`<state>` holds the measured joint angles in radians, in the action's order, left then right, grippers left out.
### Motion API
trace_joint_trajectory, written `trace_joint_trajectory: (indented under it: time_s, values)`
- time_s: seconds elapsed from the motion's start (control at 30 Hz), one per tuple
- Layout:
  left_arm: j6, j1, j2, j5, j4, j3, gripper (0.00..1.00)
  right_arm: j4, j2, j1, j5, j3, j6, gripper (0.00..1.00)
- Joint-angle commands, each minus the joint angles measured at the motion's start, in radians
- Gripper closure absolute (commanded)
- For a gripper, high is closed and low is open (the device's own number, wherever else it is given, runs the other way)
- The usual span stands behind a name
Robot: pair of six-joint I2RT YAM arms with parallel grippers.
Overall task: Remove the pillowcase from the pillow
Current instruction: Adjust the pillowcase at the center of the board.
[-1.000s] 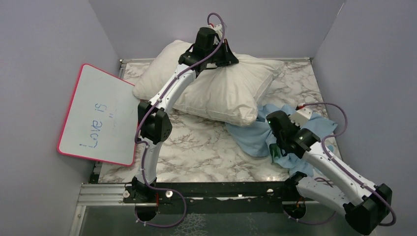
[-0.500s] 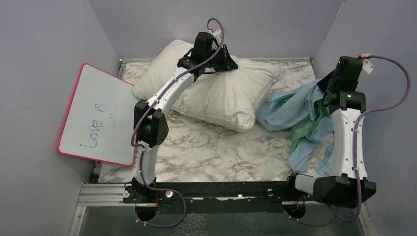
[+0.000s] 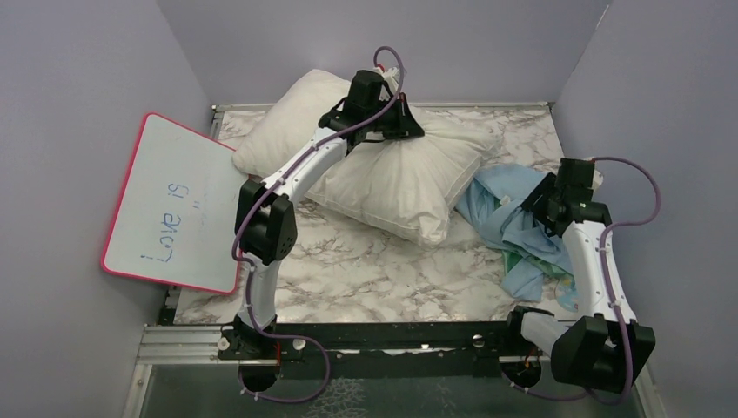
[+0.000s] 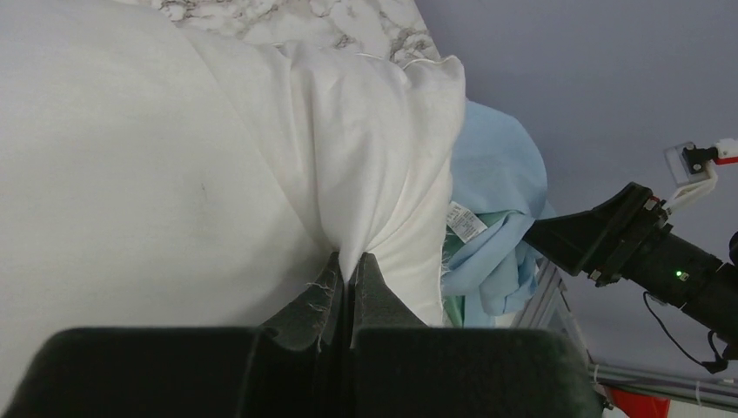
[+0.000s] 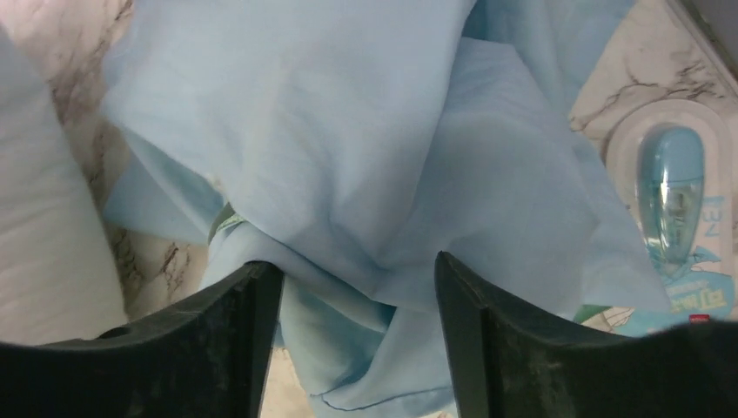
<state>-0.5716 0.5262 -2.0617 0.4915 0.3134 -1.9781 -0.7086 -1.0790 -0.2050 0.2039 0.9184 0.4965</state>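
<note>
The cream-white pillow [image 3: 392, 174] lies at the back of the table, bare. My left gripper [image 3: 409, 131] is shut on a pinch of the pillow's fabric [image 4: 365, 174] near its far edge; in the left wrist view that gripper [image 4: 350, 261] has its jaws pressed together with the cloth between them. The light blue pillowcase [image 3: 509, 209] lies crumpled on the table right of the pillow, with some teal-green showing. My right gripper [image 3: 538, 207] hovers over this heap, open. In the right wrist view the gripper [image 5: 357, 261] has its fingers wide apart, with loose pillowcase folds [image 5: 348, 131] below them.
A pink-framed whiteboard [image 3: 174, 205] leans at the table's left edge. A blister pack with a blue item [image 5: 670, 192] lies on the marble by the right wall, partly under the pillowcase. Purple walls close the back and both sides.
The right arm swung up to the right with the pillowcase, then came down and opened its jaws, leaving the cloth heaped on the table. The left gripper stayed shut on the pillow.
</note>
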Motion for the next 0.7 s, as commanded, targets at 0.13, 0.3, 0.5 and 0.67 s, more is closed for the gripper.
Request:
trace_joint_trajectory:
  time_s: [0.13, 0.3, 0.5, 0.67]
  values:
    - [0.039, 0.014, 0.069, 0.03, -0.033, 0.07, 1.0, 0.032, -0.065, -0.002, -0.237, 0.066, -0.162, 0.09]
    - [0.039, 0.017, 0.069, 0.031, -0.034, 0.093, 1.0, 0.052, -0.211, 0.034, -0.345, 0.029, -0.185, 0.03]
    - [0.039, 0.017, 0.073, 0.032, -0.037, 0.107, 1.0, 0.116, -0.348, 0.141, -0.105, 0.0, -0.101, 0.01]
    - [0.038, 0.017, 0.072, 0.032, -0.04, 0.112, 1.0, 0.169, -0.47, 0.205, 0.173, -0.032, 0.042, 0.04]
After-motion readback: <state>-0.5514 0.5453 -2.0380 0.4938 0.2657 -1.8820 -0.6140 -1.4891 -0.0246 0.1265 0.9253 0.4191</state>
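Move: The blue pillowcase lies crumpled beneath the right hand, its middle some 4 cm to the left, level fore and aft, and about 12 cm below. The pillow's middle is roughly 35 cm left and 15 cm farther out, 8 cm lower; the blister pack lies about 7 cm right and 14 cm back, 14 cm down. From the left hand, the pillowcase is some 25 cm right, 18 cm back and 25 cm below. Leftward and slightly forward at first, nearly level, the right hand swings over the pillowcase while its fingers spread from part-open to fully open and it turns counter-clockwise; then it drops about 10 cm into the folds, fingers tipping some 20 degrees more downward, to straddle a bulge of cloth without closing. The left hand keeps its pinch on the pillow, sinking about 2 cm. ##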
